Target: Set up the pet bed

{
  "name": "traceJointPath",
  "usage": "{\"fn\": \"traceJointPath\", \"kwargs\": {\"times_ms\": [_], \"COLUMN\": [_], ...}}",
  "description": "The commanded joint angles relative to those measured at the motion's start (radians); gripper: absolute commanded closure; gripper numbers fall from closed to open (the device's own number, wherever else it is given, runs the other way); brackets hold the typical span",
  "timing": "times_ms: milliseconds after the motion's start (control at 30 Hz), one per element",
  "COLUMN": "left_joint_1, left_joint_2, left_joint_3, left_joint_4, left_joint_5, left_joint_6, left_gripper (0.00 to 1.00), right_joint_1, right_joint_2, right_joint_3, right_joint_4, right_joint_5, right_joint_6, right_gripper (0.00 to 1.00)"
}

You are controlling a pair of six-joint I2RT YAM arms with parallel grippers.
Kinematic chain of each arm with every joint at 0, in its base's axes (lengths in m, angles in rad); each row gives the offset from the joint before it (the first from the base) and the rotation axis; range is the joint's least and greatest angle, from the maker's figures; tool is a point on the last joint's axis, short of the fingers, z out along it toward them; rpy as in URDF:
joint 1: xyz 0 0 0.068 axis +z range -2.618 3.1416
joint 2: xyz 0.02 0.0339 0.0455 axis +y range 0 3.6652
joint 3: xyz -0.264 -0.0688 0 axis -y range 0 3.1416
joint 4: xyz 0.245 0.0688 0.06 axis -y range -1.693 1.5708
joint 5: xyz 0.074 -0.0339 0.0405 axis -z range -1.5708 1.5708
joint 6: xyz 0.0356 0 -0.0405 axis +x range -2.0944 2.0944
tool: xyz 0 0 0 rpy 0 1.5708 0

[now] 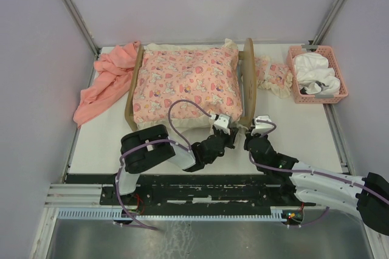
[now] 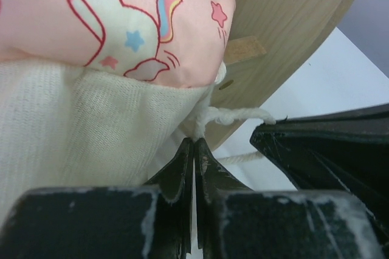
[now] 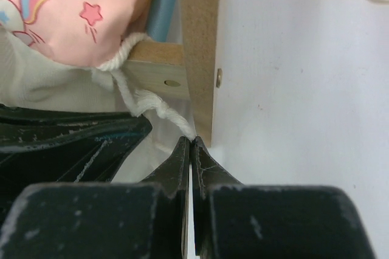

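Observation:
The pet bed (image 1: 248,76), a light-wood frame, lies on the white table with a pink cartoon-print cushion (image 1: 185,82) filling it. Both grippers meet at its near right corner. My left gripper (image 2: 194,142) is shut, its tips pinching a white tie cord (image 2: 234,114) that hangs from the cushion's corner (image 2: 121,22) by the wooden board (image 2: 285,22). My right gripper (image 3: 191,141) is shut on another white cord (image 3: 146,102), right against the frame's post (image 3: 197,40). A sliver of blue fabric (image 3: 163,10) shows beside the cushion.
A salmon-pink cloth (image 1: 106,79) lies crumpled left of the bed. A small frilled pink pillow (image 1: 273,76) rests right of the headboard. A pink basket (image 1: 317,74) holding white cloth stands at the back right. Grey walls enclose the table.

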Motion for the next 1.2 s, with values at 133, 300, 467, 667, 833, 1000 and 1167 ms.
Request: {"fn": "traceJointPath", "kwargs": {"times_ms": [133, 300, 467, 667, 833, 1000, 1167], "left_joint_1": [0.002, 0.002, -0.001, -0.004, -0.004, -0.003, -0.003], "left_joint_2": [-0.071, -0.084, -0.096, -0.097, -0.098, -0.144, -0.182], "left_joint_3": [-0.031, -0.034, -0.034, -0.036, -0.048, -0.097, -0.159], "left_joint_4": [0.073, 0.075, 0.072, 0.073, 0.074, 0.071, 0.072], "left_joint_5": [0.041, 0.053, 0.062, 0.068, 0.065, 0.028, -0.053], "left_joint_6": [0.005, 0.005, 0.019, 0.043, 0.05, 0.042, 0.069], "left_gripper": [0.97, 0.97, 0.97, 0.97, 0.93, 0.75, 0.72], "right_joint_1": [0.0, -0.026, -0.112, -0.128, -0.164, -0.206, -0.22], "right_joint_2": [-0.01, 0.002, 0.033, 0.082, 0.113, 0.165, 0.188], "right_joint_3": [-0.02, -0.029, -0.011, 0.008, -0.014, 0.004, 0.004], "right_joint_4": [0.174, 0.189, 0.203, 0.236, 0.349, 0.381, 0.413], "right_joint_5": [-0.021, -0.043, -0.211, -0.285, -0.416, -0.499, -0.541], "right_joint_6": [-0.23, -0.26, -0.29, -0.39, -0.476, -0.496, -0.517], "right_gripper": [0.98, 0.98, 0.98, 0.98, 0.98, 0.98, 0.98]}}
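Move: The right hand, shut on one strand of the white cord, has the bed's near rail end at the headboard corner about 4 cm ahead, 1 cm to its left and 2 cm lower. From that hand the headboard's near end is some 3 cm ahead and 1 cm to the right, and the pink sheet's near corner 5 cm ahead, 4 cm left. The left hand, also pinching the cord, has the rail end roughly 4 cm ahead and 3 cm to its right. Forward and to the left, about 2.5 cm each way, the right hand carries its pinched cord in towards the rail end, rising a little before sinking, while it rolls left side down and swings some 20 degrees counter-clockwise. The left hand keeps its strand while easing back and up about 1.5 cm, then opens its fingers part-way, lets go and slips off left. ##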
